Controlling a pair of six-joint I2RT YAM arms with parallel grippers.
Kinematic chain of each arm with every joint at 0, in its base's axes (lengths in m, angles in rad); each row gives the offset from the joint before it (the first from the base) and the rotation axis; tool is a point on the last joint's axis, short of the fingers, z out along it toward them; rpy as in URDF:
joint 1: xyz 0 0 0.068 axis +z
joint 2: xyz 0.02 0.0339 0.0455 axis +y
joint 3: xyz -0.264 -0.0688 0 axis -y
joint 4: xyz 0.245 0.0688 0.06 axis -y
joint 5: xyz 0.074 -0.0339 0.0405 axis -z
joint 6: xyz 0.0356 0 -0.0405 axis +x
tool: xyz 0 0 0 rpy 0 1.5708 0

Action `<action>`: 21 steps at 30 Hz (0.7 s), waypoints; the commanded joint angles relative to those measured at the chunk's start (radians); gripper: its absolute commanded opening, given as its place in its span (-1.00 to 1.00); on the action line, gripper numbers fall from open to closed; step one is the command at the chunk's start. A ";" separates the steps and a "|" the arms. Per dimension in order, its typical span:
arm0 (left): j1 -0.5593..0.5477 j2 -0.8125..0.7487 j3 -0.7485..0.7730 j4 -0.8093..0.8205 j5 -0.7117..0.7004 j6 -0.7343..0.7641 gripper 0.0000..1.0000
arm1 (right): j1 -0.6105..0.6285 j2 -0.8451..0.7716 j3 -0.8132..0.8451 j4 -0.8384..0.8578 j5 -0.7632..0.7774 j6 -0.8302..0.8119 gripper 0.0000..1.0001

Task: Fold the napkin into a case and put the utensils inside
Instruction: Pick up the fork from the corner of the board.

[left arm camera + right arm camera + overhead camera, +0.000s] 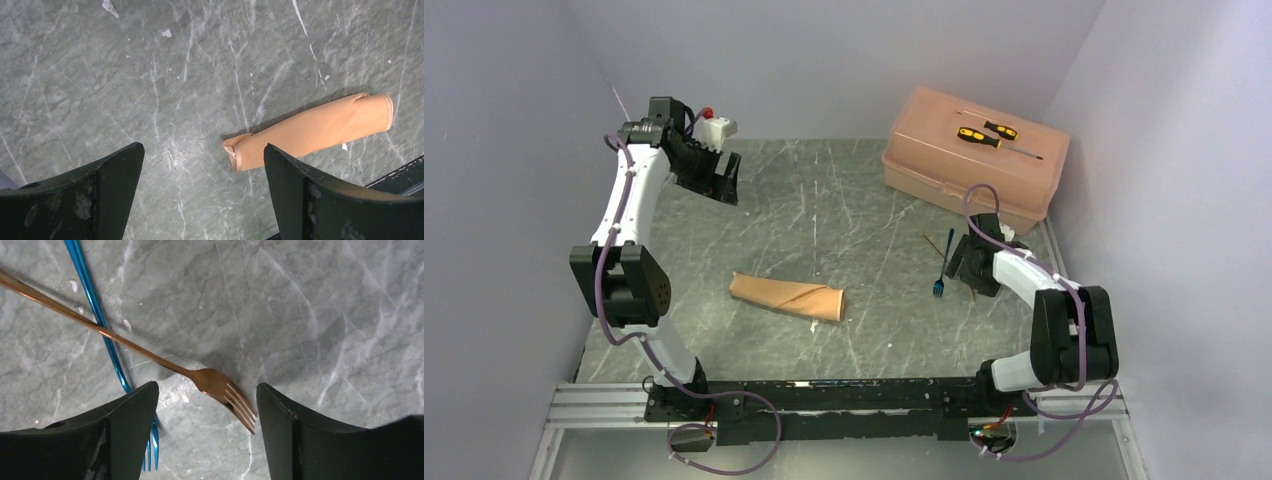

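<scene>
The napkin lies folded into a narrow peach-orange case with a diagonal flap, mid-table; the left wrist view shows the case just beyond my right finger. My left gripper hangs open and empty, high at the far left. The utensils lie crossed on the right: a blue fork and a gold fork. My right gripper is low over them and open, the gold fork's head between its fingers without touching either. The blue tines lie partly under the left finger.
A hard pink plastic box stands at the back right with two yellow-and-black screwdrivers on its lid. A small white and red part sits at the wrist of my left arm. Walls close in on both sides.
</scene>
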State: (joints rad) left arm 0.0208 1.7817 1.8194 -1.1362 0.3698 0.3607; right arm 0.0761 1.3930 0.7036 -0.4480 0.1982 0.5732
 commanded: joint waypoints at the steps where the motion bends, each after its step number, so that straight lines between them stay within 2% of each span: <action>1: -0.001 -0.026 0.070 -0.028 0.014 0.004 0.90 | -0.009 0.048 -0.001 0.065 -0.051 -0.011 0.41; 5: 0.000 -0.015 0.116 -0.045 -0.007 0.005 0.90 | -0.009 0.062 -0.019 0.076 -0.111 -0.005 0.10; 8: -0.001 -0.005 0.148 -0.060 -0.008 -0.001 0.90 | -0.008 0.036 -0.024 0.070 -0.123 -0.007 -0.23; 11: 0.000 0.001 0.166 -0.073 -0.009 -0.002 0.90 | -0.004 0.006 -0.036 0.061 -0.132 -0.010 -0.69; 14: -0.001 -0.006 0.159 -0.073 -0.008 -0.003 0.90 | 0.002 -0.018 -0.039 0.049 -0.129 -0.028 -0.97; 18: 0.000 -0.021 0.142 -0.076 -0.008 -0.002 0.90 | 0.050 -0.054 -0.005 0.028 -0.114 -0.060 -1.00; 21: 0.000 -0.034 0.127 -0.078 -0.001 0.001 0.90 | 0.134 -0.080 0.060 -0.018 -0.066 -0.084 -1.00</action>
State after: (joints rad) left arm 0.0208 1.7821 1.9495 -1.1984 0.3603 0.3607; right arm 0.1257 1.3705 0.6754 -0.4202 0.0818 0.5312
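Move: The copper fork's middle lies about 6 cm ahead and 3 cm left of the right hand, its neck and head almost straight below the open fingers. The blue fork crosses beneath the copper handle, its middle some 5 cm ahead and 4 cm left of the hand, equally low. The pink toolbox's middle is roughly 28 cm ahead and 4 cm right. From the left hand the copper fork is about 48 cm right, 6 cm back and 20 cm down. Dipping just under 1 cm, the right hand shuts its wide-open fingers completely and pinches the copper fork where the neck meets the head. It sidles about 3 cm left towards the blue fork meanwhile, turning slightly counter-clockwise, and has only just begun to rise by the end. The empty left hand lifts about 3.5 cm, fingers open. ##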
